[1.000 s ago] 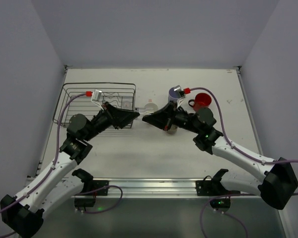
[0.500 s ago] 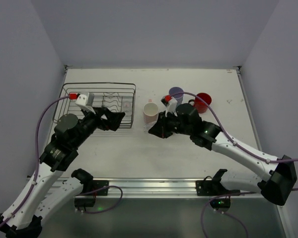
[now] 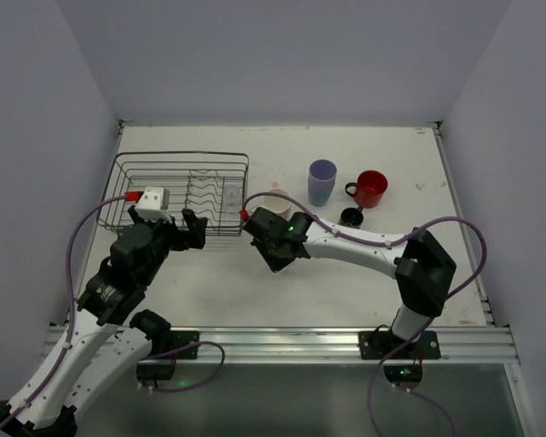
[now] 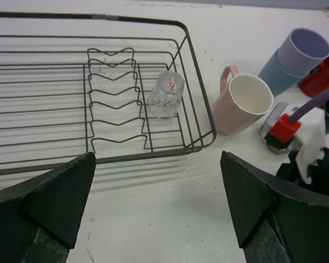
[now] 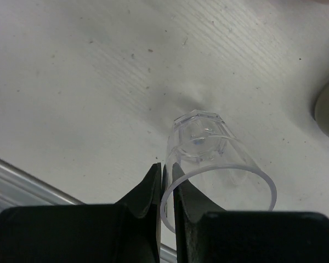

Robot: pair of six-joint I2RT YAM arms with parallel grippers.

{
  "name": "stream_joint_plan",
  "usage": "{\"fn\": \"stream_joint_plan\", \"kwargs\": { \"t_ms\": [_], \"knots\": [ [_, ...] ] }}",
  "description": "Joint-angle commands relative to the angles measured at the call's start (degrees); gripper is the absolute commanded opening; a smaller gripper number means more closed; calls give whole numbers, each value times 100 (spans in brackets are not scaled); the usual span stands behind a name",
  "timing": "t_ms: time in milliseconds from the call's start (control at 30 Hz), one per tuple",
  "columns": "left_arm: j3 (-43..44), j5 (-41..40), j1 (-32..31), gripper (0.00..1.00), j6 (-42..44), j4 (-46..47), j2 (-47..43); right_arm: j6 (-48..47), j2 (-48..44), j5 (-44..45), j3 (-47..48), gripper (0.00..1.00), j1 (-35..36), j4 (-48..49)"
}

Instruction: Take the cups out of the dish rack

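Observation:
The black wire dish rack (image 3: 127, 187) stands at the left and holds one clear glass (image 4: 167, 93) by its wavy dividers. My left gripper (image 3: 198, 229) is open and empty just in front of the rack's near right corner (image 4: 205, 139). My right gripper (image 5: 167, 175) is shut on the rim wall of another clear glass (image 5: 208, 153), held tilted low over the table; in the top view this gripper (image 3: 275, 255) is in front of the pale pink cup (image 4: 244, 103). The lavender tumbler (image 3: 322, 182) sits in a blue cup (image 4: 274, 74). The red mug (image 3: 371, 188) and a small dark mug (image 3: 352, 217) stand to the right.
The right arm (image 3: 364, 244) stretches across the middle of the table from the right. Its red cable plug (image 4: 285, 129) lies close to the pink cup. A metal rail (image 3: 282, 341) runs along the near table edge.
The pink cup now stands on the table right of the rack. My left gripper drew back towards the near left. My right arm swung left and low, in front of the pink cup.

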Motion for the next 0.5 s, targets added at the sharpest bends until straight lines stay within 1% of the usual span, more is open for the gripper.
{"fn": "stream_joint_plan", "kwargs": {
  "t_ms": [0,200,333,367,433,467],
  "knots": [
    [12,-484,5,100,92,76,-211,-159,331,664,466,2,130,-577],
    [64,-659,75,100,-13,-100,-123,-62,735,753,458,4,147,-367],
    [56,-677,172,100,-48,-74,-158,26,798,629,371,13,147,-164],
    [47,-677,190,100,-57,-65,-210,70,772,621,353,20,147,-138],
    [3,-616,198,100,-66,-13,-246,114,570,612,291,30,147,-50],
    [-6,-581,198,100,-66,31,-237,114,482,594,274,42,147,-6]
  ]
}}
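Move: The right hand holds the clear cup by its wall. The bare table spot for it lies roughly 10 cm below, some 3 cm ahead and 3 cm right; the grey cup stands about 8 cm ahead and 11 cm right of this hand, the pink mug 17 cm straight ahead. From the open left hand, the last glass in the rack is about 18 cm ahead, 6 cm right and 20 cm below; the pink mug stands 14 cm ahead and 21 cm right of that hand. Lowering the clear cup about 4 cm to the bare table short of the pink mug, the right hand tilts some 10 degrees so its left side sinks, then stops and opens its fingers partway, letting go of the cup wall. The left hand, still wide open and high in front of the rack, drifts about 2 cm left and turns slightly counter-clockwise. ##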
